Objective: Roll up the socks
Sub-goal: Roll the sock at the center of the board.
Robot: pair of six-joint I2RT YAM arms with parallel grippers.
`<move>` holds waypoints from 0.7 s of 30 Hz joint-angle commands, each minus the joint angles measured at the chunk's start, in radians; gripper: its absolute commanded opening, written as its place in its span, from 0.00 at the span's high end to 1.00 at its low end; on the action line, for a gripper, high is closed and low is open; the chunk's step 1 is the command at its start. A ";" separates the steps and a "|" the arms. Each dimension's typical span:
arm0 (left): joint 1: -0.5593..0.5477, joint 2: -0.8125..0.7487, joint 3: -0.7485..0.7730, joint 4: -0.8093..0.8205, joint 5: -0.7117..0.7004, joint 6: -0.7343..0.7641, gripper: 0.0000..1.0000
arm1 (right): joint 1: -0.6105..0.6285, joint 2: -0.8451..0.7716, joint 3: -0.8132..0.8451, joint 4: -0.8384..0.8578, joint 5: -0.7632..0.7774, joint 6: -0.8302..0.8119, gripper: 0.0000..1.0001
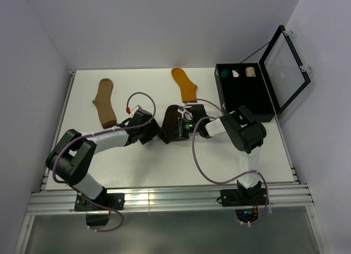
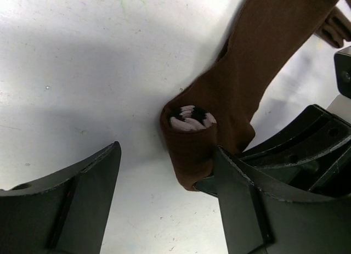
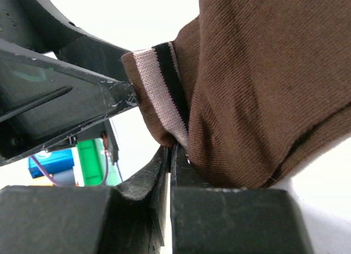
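Observation:
The dark brown sock (image 1: 171,120) lies mid-table, its white-striped cuff (image 2: 192,117) tucked into a rolled end. My left gripper (image 1: 159,134) is open, jaws wide apart on either side of that roll (image 2: 167,155), and its right finger (image 2: 241,204) touches the fabric. Coming from the right, my right gripper (image 1: 184,128) is shut, pinching the brown sock (image 3: 263,84) at the striped cuff (image 3: 164,89) right at the fingertips (image 3: 171,152). The tan sock (image 1: 104,103) lies at the back left. The mustard-orange sock (image 1: 185,84) lies at the back centre.
An open black case (image 1: 258,108) with a clear lid (image 1: 285,62) stands at the back right, holding small teal, white and cream bundles. The two grippers are almost touching over the brown sock. White walls close in the table on the left and back.

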 commanded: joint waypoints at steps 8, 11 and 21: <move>-0.009 -0.021 -0.007 0.067 -0.018 -0.022 0.33 | 0.031 -0.011 0.060 -0.235 0.175 -0.139 1.00; -0.009 0.012 0.001 0.057 -0.022 -0.031 0.41 | 0.036 -0.014 0.068 -0.247 0.177 -0.144 1.00; -0.006 0.087 0.022 -0.042 -0.059 -0.043 0.52 | 0.048 -0.039 0.089 -0.307 0.210 -0.187 1.00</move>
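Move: The rolled cuff of the brown sock stands just in front of my left fingertips, about 1 cm ahead, 2 cm to the right and 2 cm below. Its flat foot stretches away, centred some 7 cm ahead and 6 cm right of that hand; the tan sock lies roughly 13 cm ahead and 23 cm left. My shut right fingers already pinch the roll, its middle about 1 cm ahead and 1 cm left of them; from them the yellow sock is some 20 cm ahead and 5 cm right. I close my left fingers from about three-quarters open to half, bringing them in astride the rolled cuff, while that hand lifts a touch and then sinks about 1.5 cm, easing slightly forward at the end. My right hand keeps its pinch, edges barely half a centimetre left and tips its fingers down some 5 degrees. ##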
